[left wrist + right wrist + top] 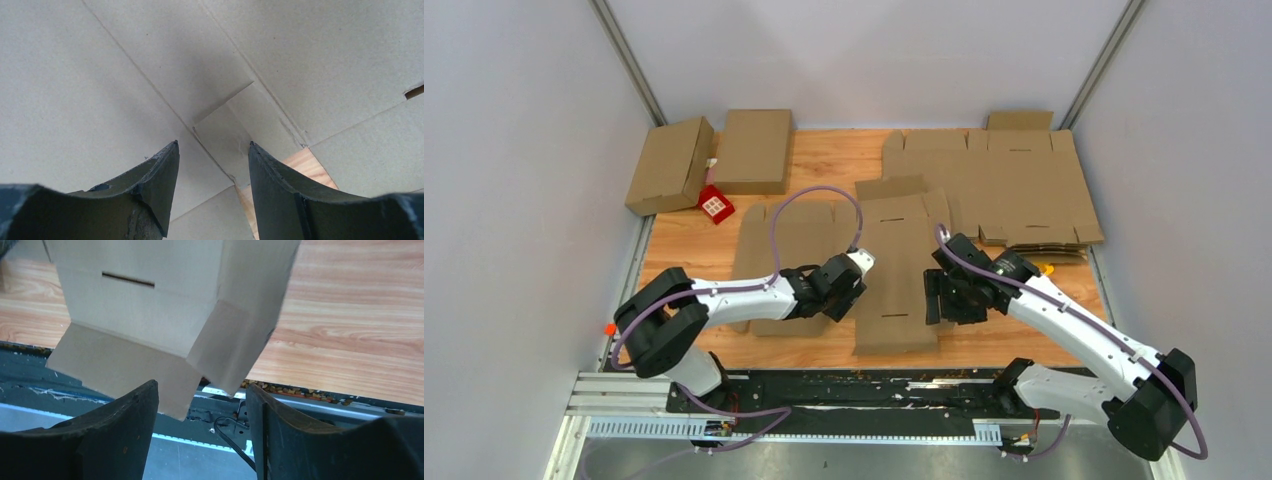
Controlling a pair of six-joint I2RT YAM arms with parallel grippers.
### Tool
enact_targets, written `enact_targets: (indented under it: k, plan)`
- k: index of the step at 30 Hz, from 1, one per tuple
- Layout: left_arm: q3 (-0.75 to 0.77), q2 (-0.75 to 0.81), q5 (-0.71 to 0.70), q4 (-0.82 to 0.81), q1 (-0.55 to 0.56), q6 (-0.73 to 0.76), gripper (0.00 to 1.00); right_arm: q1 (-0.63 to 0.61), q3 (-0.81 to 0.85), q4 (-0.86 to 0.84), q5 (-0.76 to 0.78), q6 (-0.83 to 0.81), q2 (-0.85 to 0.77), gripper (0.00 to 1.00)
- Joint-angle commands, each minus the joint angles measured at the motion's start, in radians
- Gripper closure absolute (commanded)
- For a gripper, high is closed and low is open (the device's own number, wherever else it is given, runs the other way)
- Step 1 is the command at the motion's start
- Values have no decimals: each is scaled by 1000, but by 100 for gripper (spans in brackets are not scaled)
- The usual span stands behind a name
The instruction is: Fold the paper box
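The paper box (896, 262) is a flat brown cardboard blank with slots, lying in the middle of the wooden table (824, 345). Its near end stops just short of the table's front edge. My left gripper (854, 290) hovers at its left side, open. In the left wrist view the left gripper (213, 146) stands over creased panels and a small flap (225, 131), with nothing between the fingers. My right gripper (934, 303) is at the blank's right side, open. In the right wrist view the right gripper (201, 386) points at the slotted near end (140, 305), whose corner flap (232, 350) only looks past the table edge from this angle.
Two folded cardboard boxes (669, 165) (754, 150) stand at the back left, with a small red item (715, 205) beside them. A stack of flat blanks (1014, 190) fills the back right. More cardboard (779, 250) lies under the left arm. A black rail (844, 390) runs along the front.
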State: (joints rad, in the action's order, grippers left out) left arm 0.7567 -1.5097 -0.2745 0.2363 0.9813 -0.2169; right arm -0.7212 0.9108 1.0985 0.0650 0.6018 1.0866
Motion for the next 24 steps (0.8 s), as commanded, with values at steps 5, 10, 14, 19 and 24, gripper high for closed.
enact_targets:
  k: [5,10,14,19,24]
  plan:
    - [59,-88,-13,42,-6,-24,39,-3,-100,-72,-188,80,-40,42]
    - [56,-69,-15,48,-7,-17,39,-3,-134,-156,-183,121,-34,51]
    - [52,-60,-7,49,-7,-7,39,2,-112,-172,-68,152,4,56]
    - [55,-63,-3,64,-6,5,39,5,-68,-198,77,164,92,62]
    - [54,-63,5,65,-8,13,39,10,-9,-237,162,96,153,64]
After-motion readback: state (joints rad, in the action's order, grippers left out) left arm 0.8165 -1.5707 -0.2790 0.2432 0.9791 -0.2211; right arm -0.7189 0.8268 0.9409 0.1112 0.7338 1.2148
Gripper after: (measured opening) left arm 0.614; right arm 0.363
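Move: The box's near right corner tab is the right hand's mark: about 2 cm ahead, 1 cm to the right and some 8 cm below. The slot in the box panel lies roughly 3 cm ahead of that hand and 8 cm to its left, about 10 cm down; the near end flap is 2 cm back and 8 cm left, 9 cm down. From the left hand, the tab is about 17 cm right and 4 cm back, near its own height, and the slot 8 cm right and 2 cm back. Back about 3 cm while sinking, then forward nearly 5 cm and still lower, some 4 cm down in all, the right hand scoops in from the near side to the corner tab, turning slightly clockwise, its fingers narrowing until the right one comes up against the tab's free edge. The left hand, pressing down on the cardboard, first slides it over 1 cm forward-right, then holds. ##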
